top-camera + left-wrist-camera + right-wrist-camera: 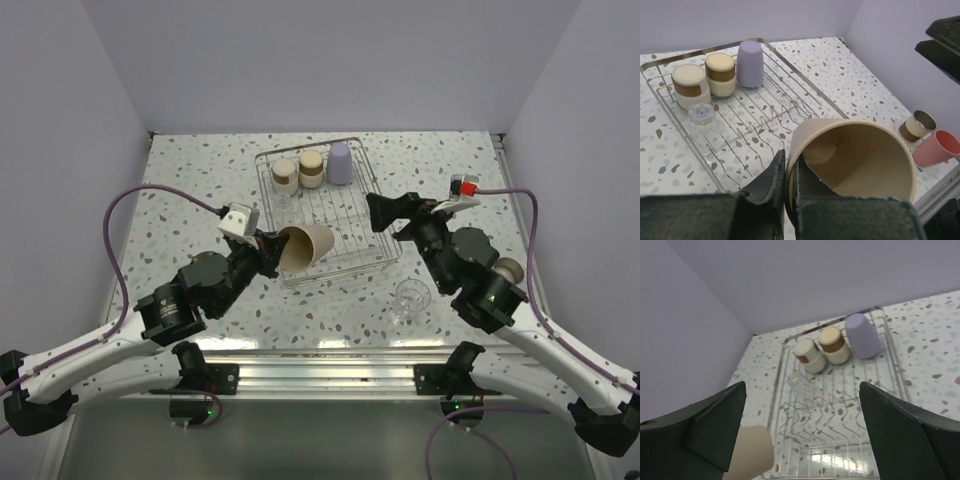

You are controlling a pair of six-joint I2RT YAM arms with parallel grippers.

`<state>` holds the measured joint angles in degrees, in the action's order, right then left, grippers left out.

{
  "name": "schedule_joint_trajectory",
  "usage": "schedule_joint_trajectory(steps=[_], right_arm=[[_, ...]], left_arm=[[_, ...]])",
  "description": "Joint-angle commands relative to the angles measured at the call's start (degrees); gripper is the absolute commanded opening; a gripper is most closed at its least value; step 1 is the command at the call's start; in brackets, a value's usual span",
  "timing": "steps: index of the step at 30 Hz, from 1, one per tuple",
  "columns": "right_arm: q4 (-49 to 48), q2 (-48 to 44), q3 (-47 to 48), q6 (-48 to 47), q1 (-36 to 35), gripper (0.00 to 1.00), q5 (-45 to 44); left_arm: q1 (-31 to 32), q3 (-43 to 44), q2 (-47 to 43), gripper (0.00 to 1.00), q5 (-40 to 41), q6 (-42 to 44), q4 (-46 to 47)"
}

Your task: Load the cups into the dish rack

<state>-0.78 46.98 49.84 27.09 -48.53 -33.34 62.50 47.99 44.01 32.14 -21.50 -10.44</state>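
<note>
My left gripper [272, 250] [790, 161] is shut on the rim of a beige tumbler [306, 247] [860, 160], one finger inside and one outside. The tumbler hangs tilted over the near left corner of the dish rack [345, 225] [765, 115] [850, 390]. Upside down at the rack's far end stand a lavender cup [341, 162] [750, 64] and two cream cups with tan bands [312, 168] [721, 74]. A clear glass [283, 200] [702, 117] stands near them. My right gripper [392, 212] [802, 390] hovers open and holding nothing over the rack's right edge.
Another clear glass [410, 298] stands on the table near the rack's front right corner. A steel cup with a tan base [508, 268] [917, 125] and a salmon-pink cup [937, 148] sit to the right, by my right arm. Walls close in the table on three sides.
</note>
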Motion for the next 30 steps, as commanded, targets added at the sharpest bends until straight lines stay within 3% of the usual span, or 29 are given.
schedule_joint_trajectory(steps=[1,6,7,8,11,21,24,30], right_arm=[[-6.4,-0.4,2.4,4.6,0.5,0.98,13.8],[-1.0,7.8,14.6,6.6,7.9,0.98,25.9],[-1.1,9.3,18.4,10.9,10.6,0.98,30.2],[-1.7,12.7,20.0,13.9,16.7,0.98,40.0],[-5.2,17.3,24.2,23.9,23.4,0.98,50.5],[-27.6,24.4,14.2,45.9,24.5,0.98,58.8],[-41.2,27.8,10.6,54.2,24.4,0.98,61.8],[-41.9,27.2,7.5,55.2,24.3,0.98,62.2]], left_arm=[[-2.6,-3.5,-2.7,0.0,-1.4,5.2,14.1],[-11.9,-3.2,-2.9,0.0,-10.2,3.3,17.7],[-12.9,-3.2,-2.6,0.0,-11.5,3.2,18.3],[-13.2,-3.2,-2.4,0.0,-12.1,3.5,20.2],[-14.3,-4.2,-2.0,0.0,-15.6,3.9,25.4],[-18.8,-10.4,-2.0,0.0,-21.9,1.6,46.8],[-19.7,-11.1,-0.7,0.0,-22.3,0.8,51.0],[-20.4,-13.6,1.7,0.0,-23.4,-0.1,59.6]])
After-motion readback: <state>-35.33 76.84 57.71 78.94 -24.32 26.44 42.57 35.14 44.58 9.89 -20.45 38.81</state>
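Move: The left gripper holds the tan cup by its rim. The open right gripper it is taken to is about 6 cm farther out, 20 cm right and 5 cm higher. From the right gripper, the cup's middle is some 14 cm left, 3 cm back and 5 cm down. The purple cup in the rack is roughly 29 cm ahead and 6 cm left of the right hand, 29 cm below. The clear glass in the rack is about 25 cm ahead of the left hand, 2 cm left, 26 cm below. Leftward and forward the right hand swings towards the tan cup's base, wide open, first climbing about 11 cm, then sinking most of that, while turning counter-clockwise and rolling its left side up, some 40 degrees each. The left hand keeps its pinch on the rim, goes a little forward, then mostly lifts, tipping the fingers up and its left side down. ##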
